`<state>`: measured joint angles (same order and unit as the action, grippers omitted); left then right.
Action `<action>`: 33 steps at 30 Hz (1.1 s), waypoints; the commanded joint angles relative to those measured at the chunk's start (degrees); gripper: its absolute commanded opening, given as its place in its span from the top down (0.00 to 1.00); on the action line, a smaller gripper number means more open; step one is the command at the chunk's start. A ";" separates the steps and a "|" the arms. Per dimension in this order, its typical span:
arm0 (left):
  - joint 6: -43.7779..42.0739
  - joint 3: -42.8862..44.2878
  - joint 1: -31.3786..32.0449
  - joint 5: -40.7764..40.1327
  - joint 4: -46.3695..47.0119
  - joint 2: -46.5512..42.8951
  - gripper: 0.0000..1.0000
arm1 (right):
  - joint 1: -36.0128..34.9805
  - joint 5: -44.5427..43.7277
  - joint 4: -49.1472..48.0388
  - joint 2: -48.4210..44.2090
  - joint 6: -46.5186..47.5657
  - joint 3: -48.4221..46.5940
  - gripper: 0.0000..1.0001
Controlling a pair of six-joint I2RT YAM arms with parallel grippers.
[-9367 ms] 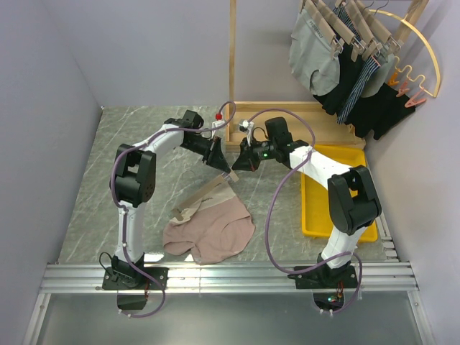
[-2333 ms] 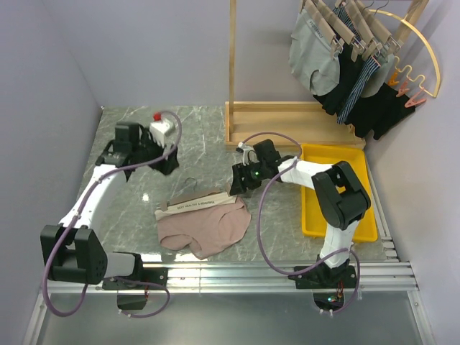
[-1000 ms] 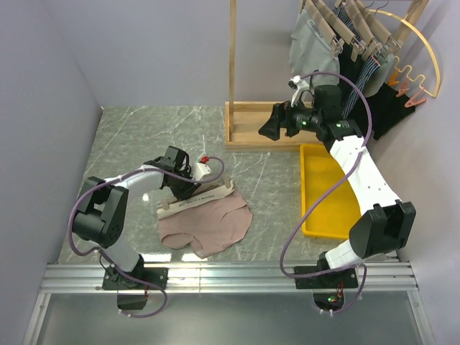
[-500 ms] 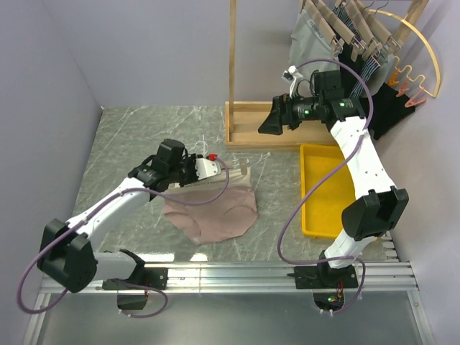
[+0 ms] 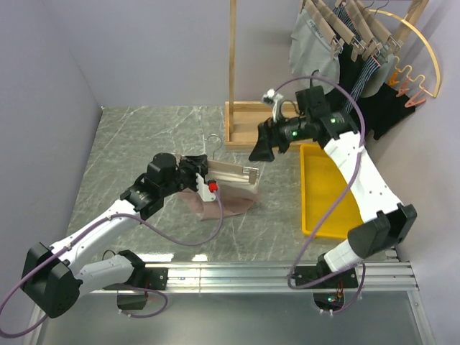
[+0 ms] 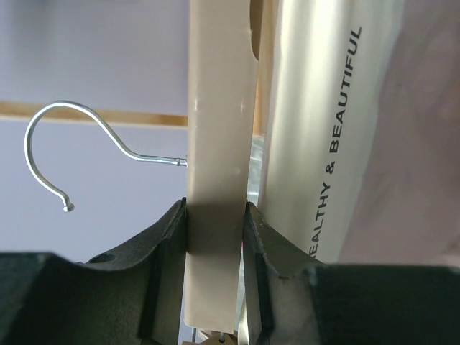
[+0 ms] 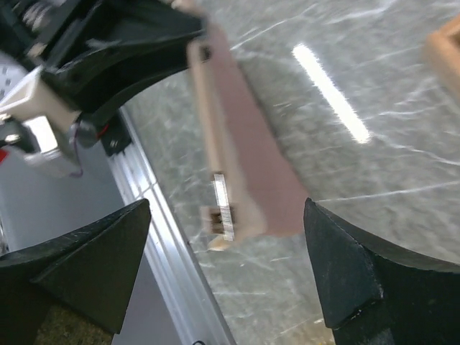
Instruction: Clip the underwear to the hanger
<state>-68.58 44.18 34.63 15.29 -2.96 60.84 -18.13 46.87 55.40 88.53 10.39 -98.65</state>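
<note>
The hanger [image 5: 231, 172], a slim light-wood bar with a metal hook [image 5: 213, 141], is held off the table. My left gripper [image 5: 198, 177] is shut on the bar's left part. In the left wrist view its jaws [image 6: 215, 215] pinch the wood bar [image 6: 218, 129], with the hook [image 6: 50, 151] to the left. The underwear [image 5: 224, 201] hangs from the bar, its cream lettered waistband [image 6: 316, 144] beside the wood. My right gripper [image 5: 259, 151] hovers open just above the bar's right end. The right wrist view shows the end clip [image 7: 224, 208] and pink fabric [image 7: 251, 158] between its wide-spread fingers [image 7: 86, 266].
A yellow tray [image 5: 338, 208] lies on the table's right side. The wooden rack base [image 5: 248, 115] and its post [image 5: 232, 57] stand at the back. Other garments [image 5: 338, 65] and a gold wire arch [image 5: 425, 50] hang top right. An aluminium rail [image 5: 230, 274] runs along the near edge.
My left arm has lifted the hanger and underwear off the table and carried them to the right. My right gripper has moved up and is now near the hanger's right end.
</note>
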 commanded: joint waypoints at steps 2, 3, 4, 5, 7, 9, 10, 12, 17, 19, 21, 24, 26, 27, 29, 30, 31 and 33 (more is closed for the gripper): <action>-9.90 -2.52 1.05 0.53 12.97 -1.43 0.92 | -4.89 -3.36 0.07 -6.61 2.08 5.29 0.08; -10.78 -2.70 1.31 0.36 14.46 -1.34 0.92 | -6.03 -3.28 -0.02 -7.05 2.26 6.01 0.08; -11.14 -2.70 1.40 0.36 15.08 -1.08 0.92 | -6.47 -3.37 -0.20 -7.49 2.18 6.71 0.10; -10.53 -2.35 1.49 0.18 15.70 -0.99 0.92 | -6.74 -3.45 -0.38 -7.58 2.00 7.67 0.12; -8.95 -1.21 1.84 0.35 15.18 -0.81 0.92 | -7.44 -4.07 -0.73 -7.50 1.91 8.38 0.16; -9.38 -1.73 2.02 1.41 15.88 -1.25 0.92 | -7.80 -5.56 -1.34 -6.80 1.74 8.39 0.19; -10.77 -1.99 2.11 1.93 16.06 -1.68 0.93 | -8.15 -6.09 -1.60 -6.53 1.56 8.21 0.20; -11.58 -2.78 2.37 3.16 16.14 -2.13 0.93 | -8.41 -7.41 -2.39 -5.83 0.95 7.60 0.23; -11.93 -2.61 3.51 4.40 13.60 -2.57 0.93 | -9.99 -7.32 -3.45 -3.37 0.50 4.79 0.31; -11.84 -2.70 4.12 4.22 13.77 -2.48 0.93 | -10.87 -7.41 -3.63 -2.84 0.68 4.43 0.36; -11.67 -2.44 4.22 3.96 13.77 -2.22 0.93 | -11.84 -6.97 -4.06 -2.84 0.68 5.13 0.43; -10.70 -1.82 4.22 3.70 13.77 -1.95 0.94 | -12.98 -7.06 -4.86 -3.36 0.50 6.80 0.52; -10.09 -1.73 4.30 3.70 14.21 -1.78 0.94 | -13.33 -7.14 -5.12 -3.54 0.68 7.68 0.57; -10.09 -1.73 4.30 3.87 14.39 -1.78 0.94 | -13.51 -7.06 -5.47 -3.80 0.77 7.95 0.65; -9.74 -1.64 4.30 3.70 15.00 -1.51 0.94 | -13.69 -6.80 -5.39 -3.80 0.94 8.21 0.71; -9.56 -1.64 4.30 3.70 15.26 -1.34 0.94 | -13.77 -6.71 -4.95 -3.80 1.12 8.21 0.79; -9.12 -1.21 4.30 3.61 15.53 -1.08 0.94 | -13.77 -6.45 -4.77 -3.72 1.21 8.12 0.82; -7.98 -0.86 4.30 3.52 15.62 -0.81 0.94 | -13.69 -5.83 -3.99 -3.54 1.38 7.69 0.98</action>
<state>-78.52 41.12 38.72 17.39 8.58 59.92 -31.55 39.64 52.14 86.13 11.51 -90.63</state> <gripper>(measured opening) 0.358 0.145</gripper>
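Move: The hanger's right end lies some 6 cm back from the right hand, 4 cm to its left and about 8 cm below. From that hand the underwear hangs about 11 cm back, 9 cm left and 15 cm down, and the wooden rack's base is roughly 13 cm ahead, 11 cm right and 27 cm below. From the left hand, which already grips the hanger, that right end is about 14 cm right, 2 cm back and 4 cm lower. Right hand goes 7 cm back-left and down to pinch the hanger's bar; left raises its end 4 cm. ##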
